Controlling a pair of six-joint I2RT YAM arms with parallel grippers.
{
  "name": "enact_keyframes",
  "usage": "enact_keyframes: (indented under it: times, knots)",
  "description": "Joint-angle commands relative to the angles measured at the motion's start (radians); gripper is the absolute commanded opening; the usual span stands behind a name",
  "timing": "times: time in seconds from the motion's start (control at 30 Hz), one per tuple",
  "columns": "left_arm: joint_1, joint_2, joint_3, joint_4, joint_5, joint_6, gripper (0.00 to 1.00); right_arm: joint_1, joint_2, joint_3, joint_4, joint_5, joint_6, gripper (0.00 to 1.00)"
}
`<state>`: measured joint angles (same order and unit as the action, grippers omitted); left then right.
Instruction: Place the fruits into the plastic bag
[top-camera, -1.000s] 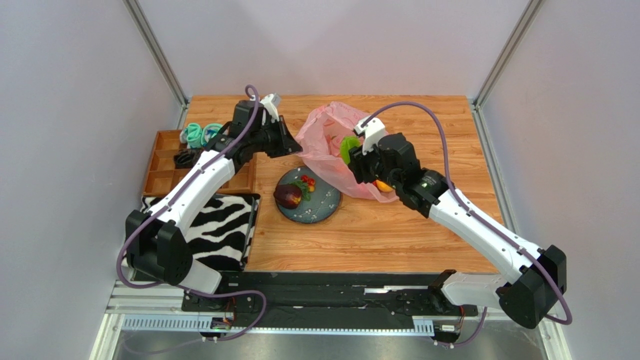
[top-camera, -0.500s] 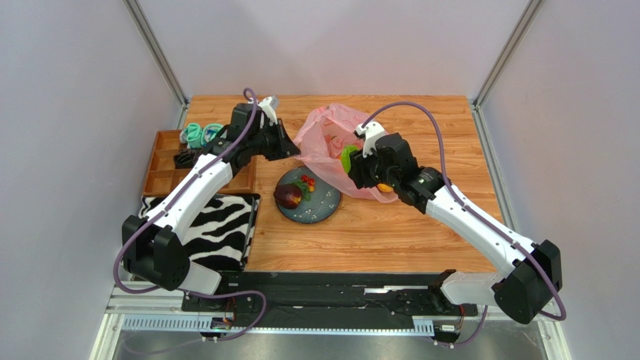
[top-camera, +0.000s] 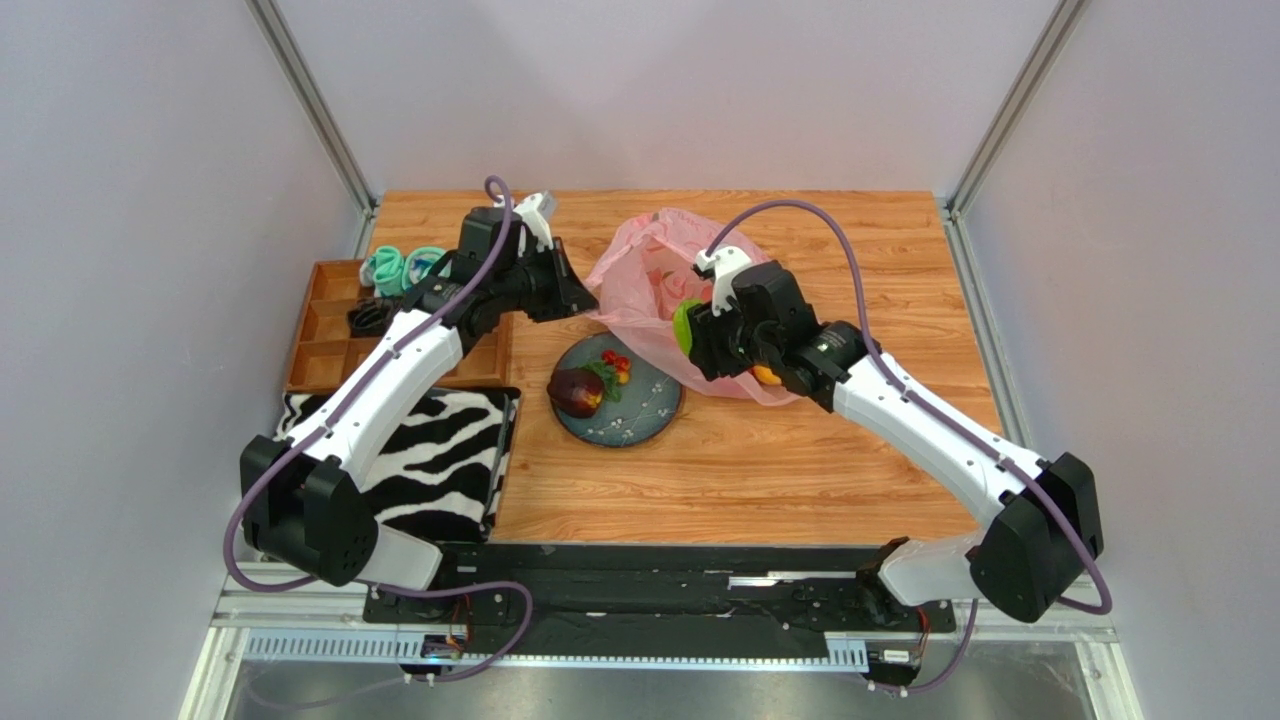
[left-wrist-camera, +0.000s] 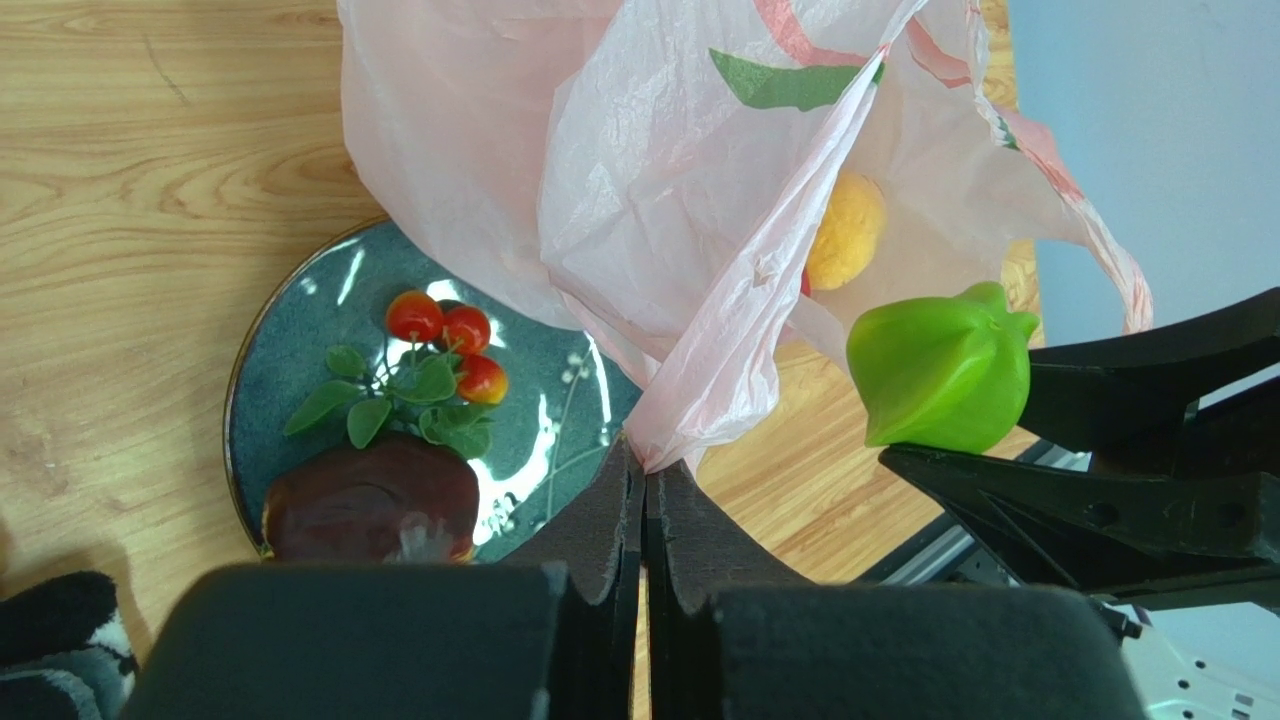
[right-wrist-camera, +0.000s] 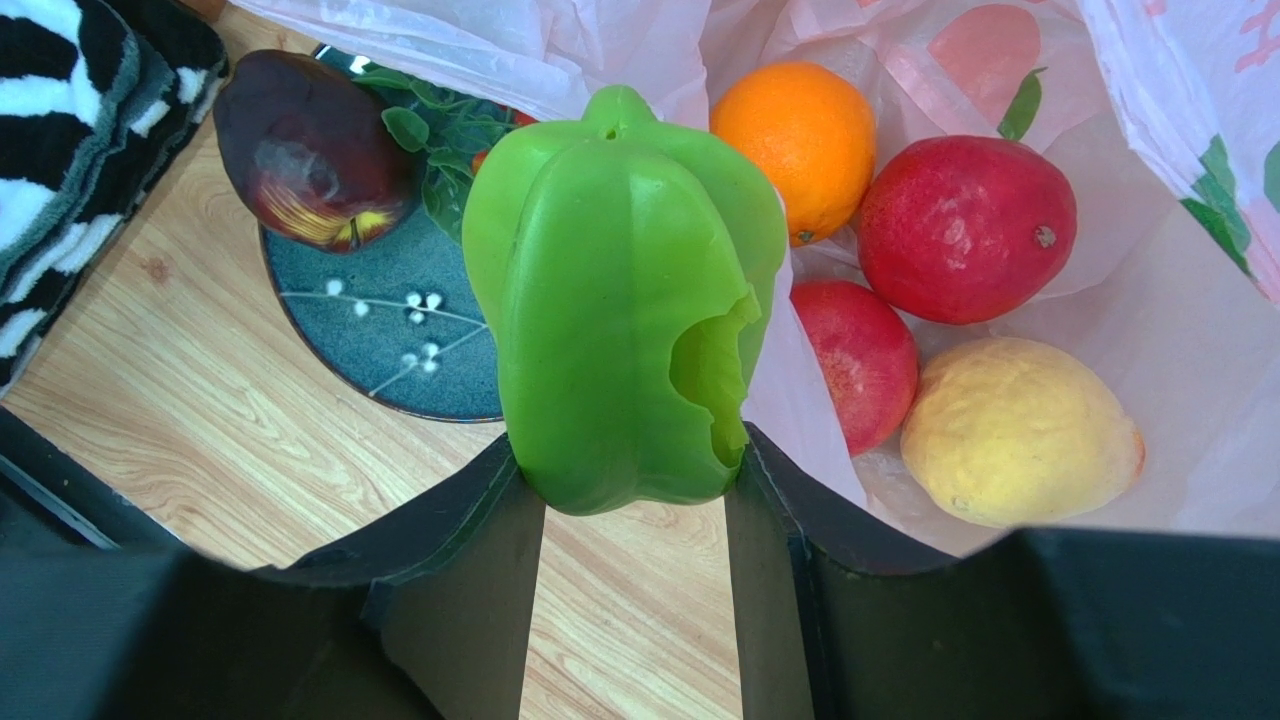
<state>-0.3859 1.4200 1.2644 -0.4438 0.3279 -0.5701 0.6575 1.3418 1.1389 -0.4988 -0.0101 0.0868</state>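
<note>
The pink plastic bag (top-camera: 643, 263) lies at the back middle of the table. My left gripper (left-wrist-camera: 646, 468) is shut on its rim and holds the mouth up. My right gripper (right-wrist-camera: 631, 477) is shut on a green ribbed fruit (right-wrist-camera: 624, 300), held over the bag's near edge (right-wrist-camera: 781, 390). Inside the bag lie an orange (right-wrist-camera: 793, 132), a red apple (right-wrist-camera: 966, 228), a second red fruit (right-wrist-camera: 857, 360) and a yellow peach (right-wrist-camera: 1022, 428). A dark purple fruit (top-camera: 576, 392) and red berries with leaves (top-camera: 612, 363) rest on the blue-grey plate (top-camera: 649, 408).
A zebra-striped cloth (top-camera: 436, 458) lies left of the plate. Behind it a wooden compartment tray (top-camera: 323, 353) holds teal items (top-camera: 398, 267) and a black one. Grey walls close in both sides and the back.
My right gripper has lowered the green fruit a little. The left gripper has kept its hold on the bag and hardly moved.
</note>
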Motion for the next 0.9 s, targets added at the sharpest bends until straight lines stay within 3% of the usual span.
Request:
enact_keyframes:
  times: [0.0, 0.53, 0.87]
  knots:
    - [0.002, -0.029, 0.016, 0.013, -0.007, 0.024, 0.00, -0.010, 0.040, 0.067, -0.012, 0.009, 0.011, 0.08]
    - [0.002, -0.061, -0.016, 0.001, 0.005, 0.015, 0.00, -0.085, 0.316, 0.287, -0.012, 0.166, -0.038, 0.08]
    - [0.002, -0.090, -0.043, 0.004, 0.010, -0.019, 0.00, -0.084, 0.562, 0.479, -0.024, 0.159, -0.041, 0.08]
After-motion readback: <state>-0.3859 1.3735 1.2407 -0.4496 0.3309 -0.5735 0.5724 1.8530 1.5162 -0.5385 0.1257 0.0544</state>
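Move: The right hand already grips the green fruit; the middle of the plastic bag's inside lies about 11 cm ahead of it, 2 cm to its right and 13 cm below. There the orange sits some 10 cm ahead and 2 cm left of the hand, the yellow fruit 3 cm ahead and 10 cm right; the plate is level with the hand, 11 cm left. From the left hand, pinching the rim, the bag's middle lies 6 cm ahead and 16 cm right. Left still pinching the rim, right carries the green fruit about 11 cm forward and 6 down into the bag. ##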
